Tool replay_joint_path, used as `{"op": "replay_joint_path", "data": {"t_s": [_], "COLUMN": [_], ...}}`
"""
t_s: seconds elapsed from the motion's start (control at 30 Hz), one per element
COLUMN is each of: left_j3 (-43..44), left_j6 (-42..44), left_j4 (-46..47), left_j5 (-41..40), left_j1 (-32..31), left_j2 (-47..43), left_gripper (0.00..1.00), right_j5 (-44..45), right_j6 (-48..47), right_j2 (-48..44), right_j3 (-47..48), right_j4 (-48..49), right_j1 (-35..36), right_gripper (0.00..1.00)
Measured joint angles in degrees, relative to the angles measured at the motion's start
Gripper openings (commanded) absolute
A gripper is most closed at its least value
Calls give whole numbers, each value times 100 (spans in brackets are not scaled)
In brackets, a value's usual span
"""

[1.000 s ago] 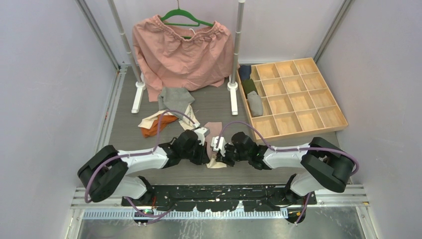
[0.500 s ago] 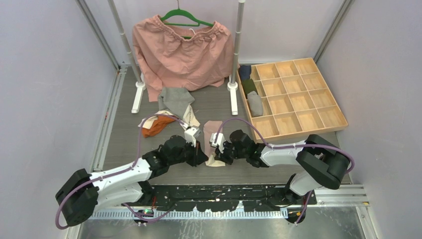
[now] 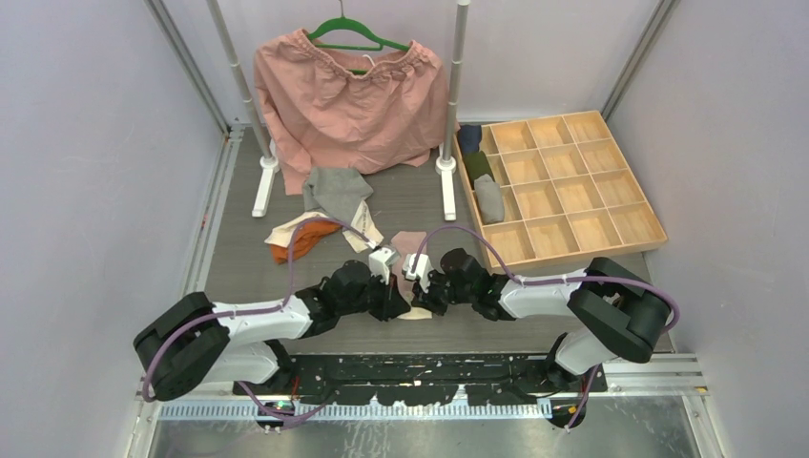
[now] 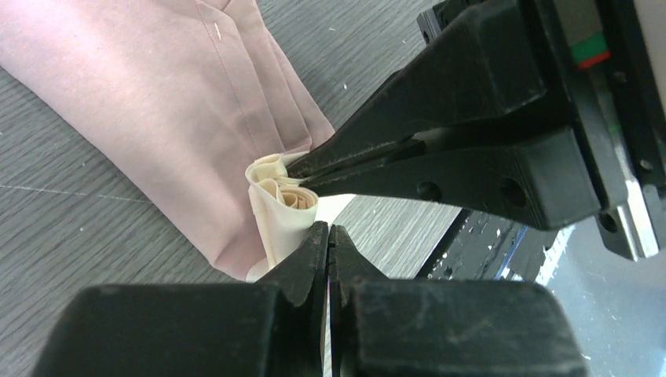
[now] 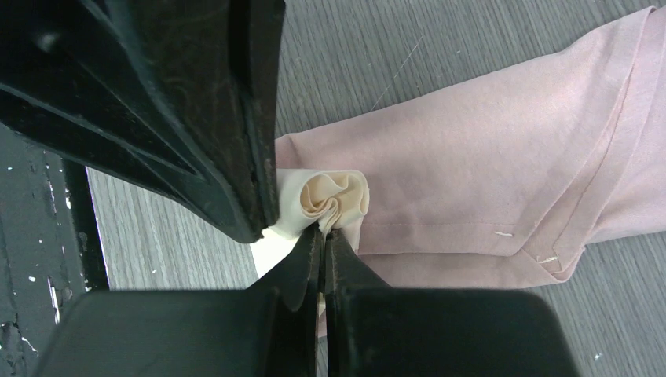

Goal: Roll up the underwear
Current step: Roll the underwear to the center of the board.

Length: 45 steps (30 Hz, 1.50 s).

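Observation:
A dusty pink underwear lies flat on the table, with a tight cream underwear roll at its near edge. My right gripper is shut on the folds of that roll. My left gripper is shut too, its tips empty just beside the roll. In the top view the left gripper and right gripper meet tip to tip over the roll. More underwear lies behind: a grey piece, a cream one and an orange one.
A salmon-pink garment on a green hanger hangs from a rack whose white feet stand on the table. At the right, a wooden compartment tray holds navy, dark green and grey rolls in its left column.
The left arm's elbow swung out to the left, then came part of the way back. Both grippers stayed shut at the cream roll, shifting only slightly away from the bases.

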Motion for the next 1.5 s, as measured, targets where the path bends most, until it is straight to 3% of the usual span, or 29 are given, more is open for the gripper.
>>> {"op": "replay_joint_path", "data": {"t_s": [0.27,1.0,1.3,1.5], "left_j3": [74,-48,-72,-48], "left_j6": [-92,-83,-90,-109], "left_j4": [426,101,90,120], "left_j5": [-72,-848,-960,-1021], "left_j1": [-9,-9,-9,-9], "left_j2": [374,278,505,566], "left_gripper": [1,1,1,1], "right_j5": [-20,-48,24,203], "right_j6": [22,153,321,474], "right_j2": [0,13,-81,-649], "right_j3": [0,2,2,2], "right_j4": [0,2,-55,-221], "right_j1": [-4,-26,-26,-26], "right_gripper": [6,13,35,39]}}
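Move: The right hand already pinches the cream waistband roll, its middle about 1 cm ahead of and 1 cm below that hand. From the closed left fingers, the same roll is about 2 cm ahead and 4 cm below, neither left nor right. The underwear's pink panel runs out beyond it, its middle about 8 cm ahead of both hands; from the left hand, the orange garment sits some 14 cm ahead and 20 cm to the left. With its fingers kept shut, the left hand works forward about 2 cm over the waistband roll, swinging briefly right and then back left while turning a little counter-clockwise, and sinks about 3 cm until the fingertips come down on the roll's left end. The right hand meanwhile stays put and slowly slackens its pinch, then opens wider, lets go of the roll and rises straight up about 3 cm, leaving the left fingertips on it. ##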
